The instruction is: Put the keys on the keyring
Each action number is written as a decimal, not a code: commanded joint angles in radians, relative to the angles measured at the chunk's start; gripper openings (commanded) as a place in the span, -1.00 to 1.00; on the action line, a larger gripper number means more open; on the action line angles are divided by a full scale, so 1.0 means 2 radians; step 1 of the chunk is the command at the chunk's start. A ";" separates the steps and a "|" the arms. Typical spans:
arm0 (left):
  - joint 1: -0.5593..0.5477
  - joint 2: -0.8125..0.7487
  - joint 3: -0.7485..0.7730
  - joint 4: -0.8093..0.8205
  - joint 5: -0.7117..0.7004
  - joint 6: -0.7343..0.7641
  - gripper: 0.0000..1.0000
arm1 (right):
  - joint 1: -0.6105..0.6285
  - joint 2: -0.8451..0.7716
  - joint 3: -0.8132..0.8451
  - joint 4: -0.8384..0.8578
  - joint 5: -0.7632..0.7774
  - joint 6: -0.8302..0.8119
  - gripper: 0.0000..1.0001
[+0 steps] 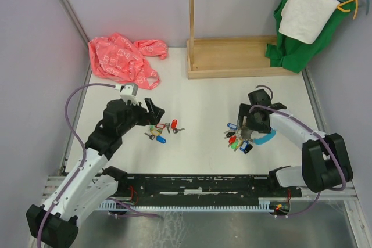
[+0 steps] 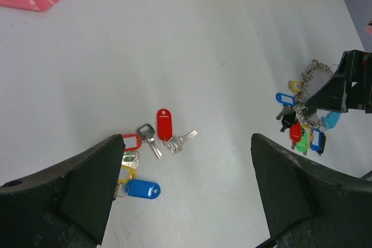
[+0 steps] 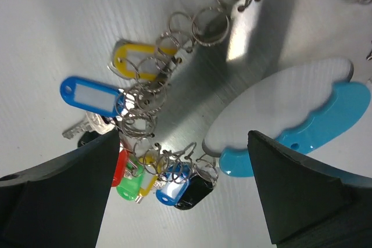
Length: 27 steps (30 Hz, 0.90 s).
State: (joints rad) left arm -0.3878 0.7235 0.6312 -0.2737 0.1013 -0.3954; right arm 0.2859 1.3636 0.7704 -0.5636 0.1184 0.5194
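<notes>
Several loose keys [image 1: 163, 128] lie left of the table's middle. In the left wrist view they show as a red tag [image 2: 165, 124] with a silver key, a bare silver key [image 2: 149, 138], a blue tag [image 2: 143, 189] and a yellow tag [image 2: 127, 173]. My left gripper [image 1: 152, 113] hovers open well above them [image 2: 186, 164]; nothing is between its fingers [image 2: 87, 184]. The keyring [image 1: 244, 137] lies to the right, a flat grey metal plate edged with rings [image 3: 174, 27], with a light-blue grip [image 3: 325, 120], hung with tagged keys [image 3: 93, 97]. My right gripper [image 3: 183, 166] stands open low over it, jaws either side of its edge.
A pink plastic bag [image 1: 119, 56] lies at the back left. A wooden stand [image 1: 232, 56] sits at the back centre. Green cloth and a white towel [image 1: 305, 13] hang at the back right. A black rail [image 1: 203, 184] runs along the near edge.
</notes>
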 commanded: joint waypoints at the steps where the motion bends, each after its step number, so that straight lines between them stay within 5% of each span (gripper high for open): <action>1: -0.001 0.011 0.018 0.031 0.045 -0.051 0.90 | 0.000 -0.023 -0.028 0.002 -0.020 0.017 1.00; 15: -0.024 0.034 -0.011 0.069 0.063 -0.087 0.89 | 0.079 0.051 -0.027 0.096 -0.074 0.060 1.00; 27: -0.101 0.066 -0.015 0.083 0.016 -0.106 0.86 | 0.146 0.193 0.117 0.165 -0.099 0.095 0.98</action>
State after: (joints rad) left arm -0.5308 0.8383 0.6025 -0.1757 0.1806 -0.5594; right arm 0.5541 1.6524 0.9207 -0.2935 -0.0170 0.6762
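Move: The keyring plate lies about 4 cm to the right of the right hand, 3 cm ahead and 3 cm below. Its bunch of attached keys hangs roughly 3 cm left and 2 cm back of the hand, its turquoise handle some 8 cm right, level with the hand. The loose keys are about 34 cm left, 2 cm ahead. From the left hand, the keyring is some 40 cm right, 4 cm ahead and 19 cm below, the loose keys 1 cm right, 3 cm ahead. The right hand, fingers kept wide open, comes down against the keyring with one finger seemingly hooked in the plate's opening: first about 3 cm back and 2.5 cm down, then sweeping left and somewhat forward, dragging the plate some 15 cm towards the loose keys. The open left hand eases about 6 cm right, a little back and down, towards the keyring. ##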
